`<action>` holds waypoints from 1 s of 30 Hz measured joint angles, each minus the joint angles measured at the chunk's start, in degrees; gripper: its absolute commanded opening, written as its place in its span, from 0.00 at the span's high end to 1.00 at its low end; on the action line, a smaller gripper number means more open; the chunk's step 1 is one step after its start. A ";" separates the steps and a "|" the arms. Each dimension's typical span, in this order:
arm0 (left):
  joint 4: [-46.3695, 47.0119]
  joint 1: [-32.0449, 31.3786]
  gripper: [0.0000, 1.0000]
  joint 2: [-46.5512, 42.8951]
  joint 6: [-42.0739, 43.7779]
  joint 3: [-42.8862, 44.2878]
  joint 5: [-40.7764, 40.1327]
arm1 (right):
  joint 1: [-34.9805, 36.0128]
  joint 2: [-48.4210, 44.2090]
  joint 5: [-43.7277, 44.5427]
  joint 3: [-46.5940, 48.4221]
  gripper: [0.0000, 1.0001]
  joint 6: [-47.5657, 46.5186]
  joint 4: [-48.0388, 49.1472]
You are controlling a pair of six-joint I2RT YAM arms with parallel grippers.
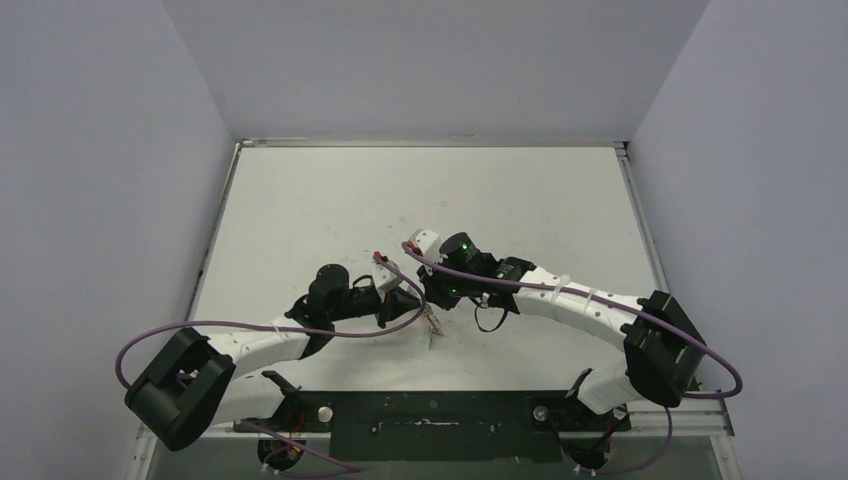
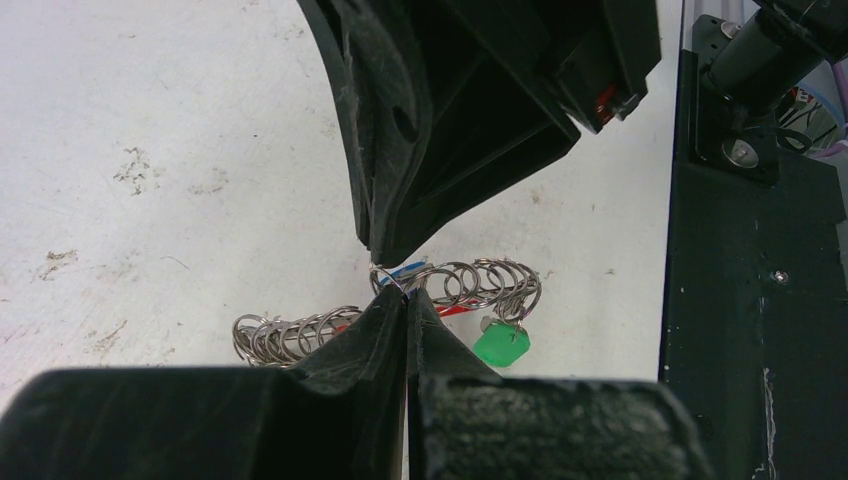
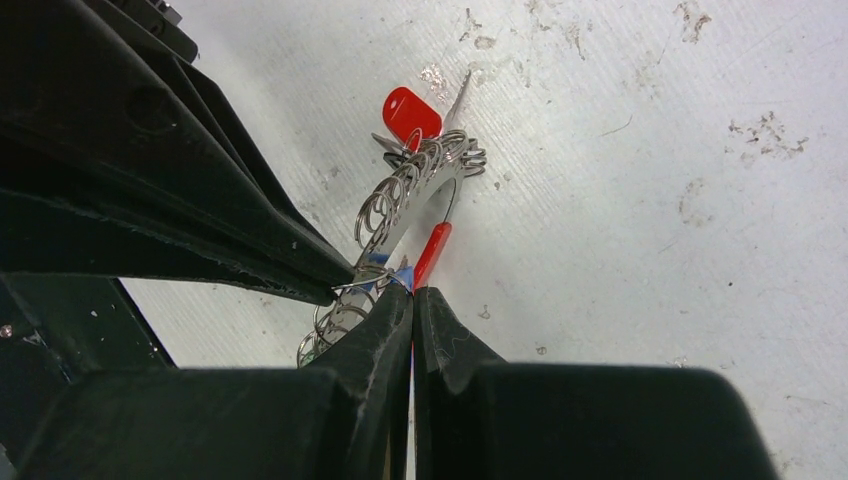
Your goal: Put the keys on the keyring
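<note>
Both grippers meet just above the table near its front middle, tip to tip. The keyring [image 2: 490,283], a silvery wire coil with a red section [image 3: 432,255], hangs between them. My left gripper [image 2: 406,298] is shut on one wire loop. My right gripper [image 3: 411,291] is shut on the keyring too, beside the red section. A sliver of the blue key [image 2: 405,268] shows right at both tips; I cannot tell if it is pinched. The green key [image 2: 500,345] hangs from the coil's end. In the top view the keyring [image 1: 432,325] dangles below the grippers.
A red-headed key [image 3: 410,112] hangs at the coil's far end. The black mounting plate [image 1: 430,430] runs along the near edge, close to the grippers. Purple cables [image 1: 300,328] loop off both arms. Grey walls enclose the scuffed white table [image 1: 330,200].
</note>
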 measured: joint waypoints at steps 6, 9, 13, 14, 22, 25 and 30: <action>0.11 0.00 1.00 -0.02 0.00 -0.44 -0.02 | 0.00 1.29 -0.09 0.02 0.70 0.59 0.57; 0.17 0.02 1.00 -0.02 0.00 -0.61 -0.02 | 0.00 1.20 0.07 -0.02 0.47 0.92 0.81; 0.17 0.02 1.00 -0.35 0.02 -0.79 -0.04 | -0.44 -0.66 1.57 -1.25 0.34 0.50 1.20; 0.20 0.02 1.00 -0.46 0.02 -0.83 -0.04 | -0.57 -1.88 1.81 -1.95 0.33 0.31 1.40; 0.61 0.04 1.00 -2.38 0.55 -2.56 0.07 | -1.18 -13.62 0.61 -7.85 0.30 -4.42 6.69; 0.63 0.07 1.00 -3.93 1.75 -3.65 0.42 | -1.20 -18.01 -2.10 -12.57 0.24 -9.01 11.58; 0.83 0.07 1.00 -6.62 4.26 -5.18 2.19 | -1.22 -19.54 -7.78 -17.70 0.30 -17.27 15.82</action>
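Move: The wire loop of the keyring being worked on is pinched by both grippers, its middle about 1 cm back and 1 cm left of the right hand point and about 1 cm right of the left one, level with both. From the right hand, the blue key hangs roughly 1 cm back, 1 cm left and 3 cm lower; the green key lies some 6 cm back, level sideways, 7 cm down; the red key about 3 cm ahead, 6 cm left, 7 cm down. Open the right fingers wide to let go of the wire loop, then lift that hand about 5 cm while easing right, and finally draw it back about 2 cm and sink slightly, tipping the fingers up and turning counter-clockwise. Keep the left gripper shut on the ring and, late on, bring it back about 2 cm and a little left. ##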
